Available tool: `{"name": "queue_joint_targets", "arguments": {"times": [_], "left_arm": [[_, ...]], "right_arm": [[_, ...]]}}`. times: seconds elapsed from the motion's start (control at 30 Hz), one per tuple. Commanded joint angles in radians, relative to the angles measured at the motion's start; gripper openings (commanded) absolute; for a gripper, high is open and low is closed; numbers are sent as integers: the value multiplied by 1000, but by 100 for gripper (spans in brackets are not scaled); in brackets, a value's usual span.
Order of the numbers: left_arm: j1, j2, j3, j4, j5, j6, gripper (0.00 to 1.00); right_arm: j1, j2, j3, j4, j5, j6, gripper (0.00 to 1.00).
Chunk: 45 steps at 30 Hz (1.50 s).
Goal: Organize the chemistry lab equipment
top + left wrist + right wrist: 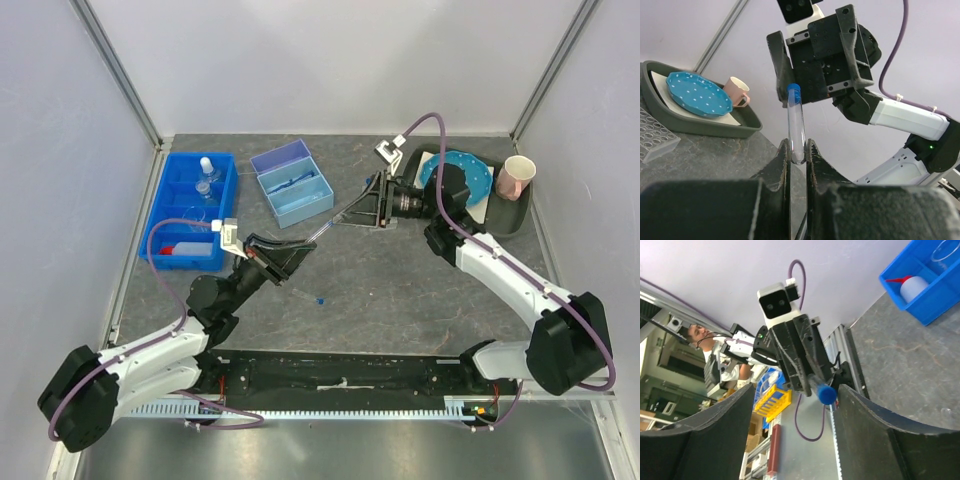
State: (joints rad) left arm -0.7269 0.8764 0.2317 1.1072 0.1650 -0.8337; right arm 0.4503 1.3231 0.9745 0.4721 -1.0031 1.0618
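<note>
A clear tube with a blue cap (795, 125) is pinched at its rounded bottom by my left gripper (798, 152), which is shut on it and holds it off the table. The tube (320, 232) slants toward my right gripper (339, 218). In the right wrist view the blue cap (826, 394) sits between the wide-open fingers of the right gripper (796, 407), close to the right finger (875, 435) and apart from the left one. A white squeeze bottle with a red nozzle (186, 247) and clear glass flasks (205, 186) lie in the blue bin (228, 205).
A light blue open box (293, 184) stands at the back centre. A dark tray (508, 218) at the back right holds a blue dotted disc (470, 176) and a pink cup (517, 178). A small blue piece (319, 299) lies on the table. A clear rack (654, 136) sits left of the tray.
</note>
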Motion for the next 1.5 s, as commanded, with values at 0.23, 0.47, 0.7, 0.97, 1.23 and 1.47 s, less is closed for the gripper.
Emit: {"name": "queue_joint_targets", "arguments": {"times": [0.23, 0.47, 0.7, 0.97, 1.23, 1.47], "left_arm": [[-5, 91, 86, 80, -32, 44, 2], [-5, 104, 81, 60, 7, 31, 2], [-5, 107, 81, 33, 11, 44, 2], [6, 59, 103, -160, 1, 62, 67], [147, -126, 378, -1094, 14, 555, 100], [156, 10, 505, -1507, 24, 823, 95]], "right_arm": [[51, -7, 6, -46, 54, -19, 54], [48, 19, 49, -110, 83, -85, 47], [42, 36, 78, -165, 93, -149, 23], [-67, 31, 160, -413, 178, -446, 0], [-124, 67, 234, -658, 651, -1021, 0], [-124, 241, 282, -550, 834, -1224, 3]]}}
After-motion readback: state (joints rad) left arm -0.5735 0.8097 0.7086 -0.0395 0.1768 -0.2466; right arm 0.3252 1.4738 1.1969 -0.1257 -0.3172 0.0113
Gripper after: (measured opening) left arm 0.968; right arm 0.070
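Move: The capped test tube, still in the left fingers, has its middle some 4 cm right, 2 cm ahead and 2 cm above the left hand. From the open right hand that middle is about 5 cm left, 2 cm back and 1 cm below, with the blue cap between its fingers. The tube rack is roughly 23 cm ahead and 9 cm right of the right hand, the light-blue box about 27 cm ahead and 12 cm left, both some 30 cm below. Hold the tube nearly still in the left gripper while the right eases down about 3 cm and closes on its capped end. Then open the left wide, draw it forward-left some 7 cm and roll its wrist over; carry the tube in the right about 15 cm forward, 11 cm right and 7 cm down towards the rack, swinging those fingers clockwise and downward. ##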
